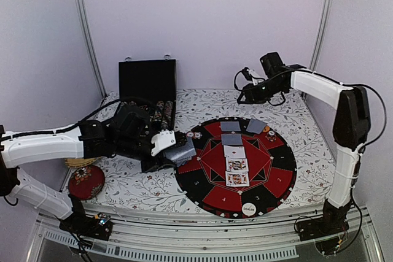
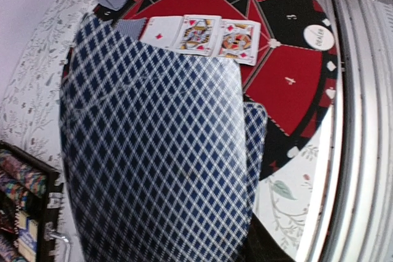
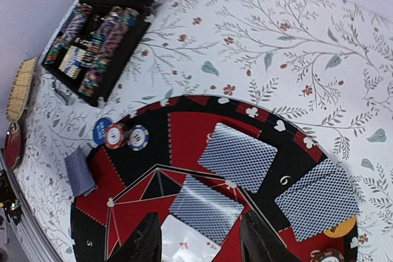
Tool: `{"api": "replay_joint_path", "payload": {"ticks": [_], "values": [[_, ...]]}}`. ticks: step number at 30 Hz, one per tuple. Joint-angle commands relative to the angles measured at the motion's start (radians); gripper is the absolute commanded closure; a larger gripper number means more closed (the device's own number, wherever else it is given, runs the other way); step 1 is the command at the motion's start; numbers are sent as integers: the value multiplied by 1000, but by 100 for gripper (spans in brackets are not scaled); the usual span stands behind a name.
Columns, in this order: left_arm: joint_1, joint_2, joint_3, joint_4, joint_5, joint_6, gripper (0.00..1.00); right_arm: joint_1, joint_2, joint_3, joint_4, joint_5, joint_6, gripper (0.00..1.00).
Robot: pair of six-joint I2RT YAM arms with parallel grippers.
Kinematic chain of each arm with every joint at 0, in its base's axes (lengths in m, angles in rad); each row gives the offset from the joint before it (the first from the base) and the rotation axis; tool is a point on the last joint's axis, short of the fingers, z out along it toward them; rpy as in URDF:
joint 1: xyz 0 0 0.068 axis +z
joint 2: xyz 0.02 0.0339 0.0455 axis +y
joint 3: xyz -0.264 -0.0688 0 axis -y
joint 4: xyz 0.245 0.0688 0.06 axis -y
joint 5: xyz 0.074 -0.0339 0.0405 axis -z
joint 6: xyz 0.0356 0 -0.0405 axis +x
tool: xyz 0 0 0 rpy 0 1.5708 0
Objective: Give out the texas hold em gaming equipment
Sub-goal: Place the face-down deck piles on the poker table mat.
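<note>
My left gripper (image 1: 171, 151) is shut on a deck of playing cards (image 1: 182, 152) at the left rim of the round mat (image 1: 279, 159). The deck's blue-diamond back (image 2: 153, 151) fills the left wrist view and hides the fingers. Down the mat's middle lie a face-down card (image 1: 233, 139) and three face-up cards (image 1: 237, 165). Two more face-down cards (image 1: 231, 126) (image 1: 255, 126) lie at the far rim. Two chips (image 3: 126, 137) and a blue button (image 3: 101, 131) sit at the mat's left edge, and the DEALER button (image 1: 249, 209) at its near edge. My right gripper (image 3: 201, 218) hangs open and empty above the far side.
An open black chip case (image 1: 147, 81) with rows of chips (image 3: 92, 44) stands at the back left on the floral tablecloth. A red round object (image 1: 86, 181) and a wicker piece (image 1: 80, 162) lie under my left arm. An orange button (image 3: 334, 228) sits by the far-right card.
</note>
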Motion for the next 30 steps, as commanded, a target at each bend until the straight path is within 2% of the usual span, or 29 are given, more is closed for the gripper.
{"api": "replay_joint_path", "payload": {"ticks": [1, 7, 10, 14, 18, 22, 30], "values": [[-99, -11, -104, 68, 39, -192, 56, 36, -167, -110, 7, 33, -51, 55], [-165, -22, -255, 188, 104, -415, 57, 82, -252, -208, 1, 37, -48, 55], [-223, -11, -288, 210, 81, -499, 56, 119, -263, -214, -22, 71, -51, 55], [-246, 66, -279, 195, 31, -575, 55, 157, -270, -223, -21, 72, -51, 55], [-245, 142, -240, 238, -33, -591, 55, 173, -274, -239, -11, 70, -46, 55], [-245, 219, -219, 353, -28, -580, 55, 176, -289, -260, -11, 75, -43, 55], [-232, 359, -112, 374, 28, -515, 54, 178, -314, -304, -16, 94, -39, 55]]}}
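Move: The left hand holds the deck. The near-left black sector of the mat lies about 9 cm to its right, 3 cm back and 15 cm below. The small face-down pile on the mat's left edge is some 11 cm straight ahead, and the nearest king 24 cm right, level with it. From the empty right hand the deck is about 24 cm left, 25 cm back and slightly lower; the far-edge pile sits 4 cm left, 2 cm ahead and 15 cm below. Bring the left gripper back and down about 10 cm each way, keeping hold of the deck and tipping the fingers some 25 degrees steeper, then sink a little more and ease right and slightly forward, low over the mat's near-left black sector. Draw the open right gripper back about 11 cm and a little left, arching up, then down to its first height. ##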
